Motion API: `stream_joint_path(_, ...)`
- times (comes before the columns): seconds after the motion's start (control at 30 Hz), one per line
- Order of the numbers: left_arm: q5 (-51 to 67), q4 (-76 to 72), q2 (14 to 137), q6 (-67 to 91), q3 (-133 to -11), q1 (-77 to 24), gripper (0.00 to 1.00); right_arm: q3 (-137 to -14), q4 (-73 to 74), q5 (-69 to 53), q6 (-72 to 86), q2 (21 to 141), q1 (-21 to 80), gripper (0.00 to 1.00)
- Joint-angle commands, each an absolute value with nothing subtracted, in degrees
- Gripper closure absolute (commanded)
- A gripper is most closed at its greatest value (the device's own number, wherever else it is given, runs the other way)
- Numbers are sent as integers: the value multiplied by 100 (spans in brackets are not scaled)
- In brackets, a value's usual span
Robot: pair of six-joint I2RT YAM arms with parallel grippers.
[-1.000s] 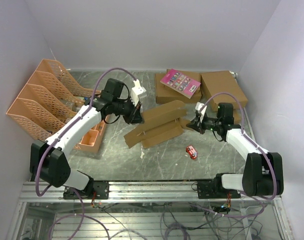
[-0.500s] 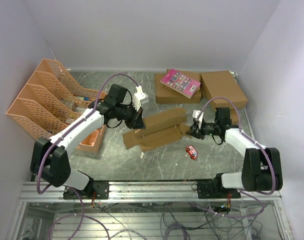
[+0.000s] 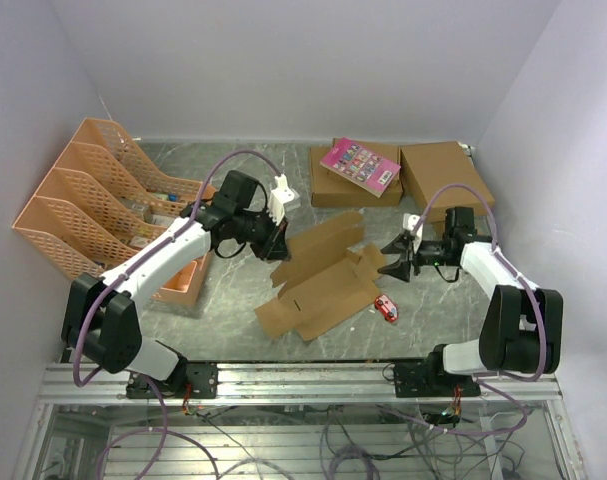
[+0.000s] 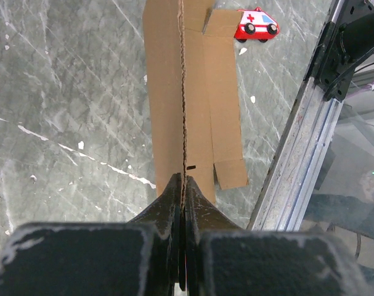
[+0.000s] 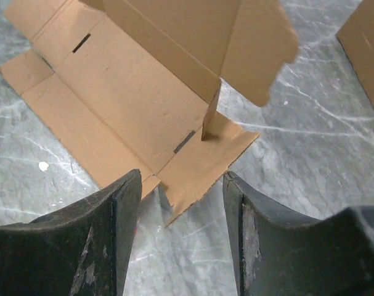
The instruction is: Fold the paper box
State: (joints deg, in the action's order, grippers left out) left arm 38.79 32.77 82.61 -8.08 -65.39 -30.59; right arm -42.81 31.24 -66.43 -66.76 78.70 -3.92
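The paper box (image 3: 323, 272) is a brown die-cut cardboard sheet lying mostly unfolded across the middle of the table, with one long panel and an end flap raised. My left gripper (image 3: 280, 240) is shut on the sheet's upper left edge; in the left wrist view the fingers (image 4: 174, 194) pinch the cardboard (image 4: 196, 92) edge-on. My right gripper (image 3: 395, 262) stands open at the sheet's right end. In the right wrist view the box's corner flap (image 5: 199, 160) reaches into the gap between its fingers, with bare table around it.
A small red-and-white toy ambulance (image 3: 385, 308) lies by the sheet's near right corner. Two larger brown boxes (image 3: 445, 175) sit at the back, one under a pink booklet (image 3: 360, 165). Orange file racks (image 3: 83, 195) stand at the left. The metal rail (image 4: 297, 154) runs along the near edge.
My right gripper has let go of the box, opened and drawn back to the right. The sheet has spread flatter and swung toward the front. The left gripper keeps its hold.
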Motion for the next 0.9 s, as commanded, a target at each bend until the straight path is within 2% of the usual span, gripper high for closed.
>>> stream_joint_path(0.0,3796,3368,8306,-821,-6713,-3136,93,-4698,3870,-7219,-6720,8098,-784,45)
stream_joint_path(0.1,3712,3441,8348,-865,-6839,-3135,93,-4874,3476,-6988,-5711,8031,-859,44)
stream_joint_path(0.17,3673,3498,8395,-893,-6922,-3133,93,-4754,2821,-6667,-4707,7885,-743,37)
stream_joint_path(0.37,3569,3644,8462,-973,-7185,-3133,93,-4750,1871,-5172,-3172,8049,-296,31)
stream_joint_path(0.47,3601,3656,8458,-1005,-7233,-3133,93,-4863,1858,-4554,-2982,8471,-307,26)
stream_joint_path(0.63,3683,3617,8331,-1168,-7200,-3138,93,-5025,1909,-4415,-2984,8926,-343,21)
stream_joint_path(0.87,3863,3703,8216,-1349,-7298,-3131,93,-5463,2119,-5050,-3126,9539,-326,25)
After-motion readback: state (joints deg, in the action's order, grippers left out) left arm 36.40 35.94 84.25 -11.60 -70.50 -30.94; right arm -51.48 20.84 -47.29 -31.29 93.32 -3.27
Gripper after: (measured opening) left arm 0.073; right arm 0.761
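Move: The cardboard sheet's right end flap lies about 4 cm left of the right hand, level with it fore and aft and some 4 cm lower. The raised panel hangs about 14 cm left of that hand and 4 cm farther out, while the red toy car sits some 11 cm back and 1 cm to its right. From the left hand, gripping the raised panel, the end flap is about 21 cm right, 2 cm back and 12 cm below. The right hand, already free of the cardboard, first edges right and up a little, then swings forward and down on the far side of the end flap's old place, netting about 6 cm forward, 5 down and 3 right, as it turns clockwise some 25 degrees, rolls about its fingers and opens wider. The left hand keeps its pinch on the raised panel, easing it slightly forward and up. ##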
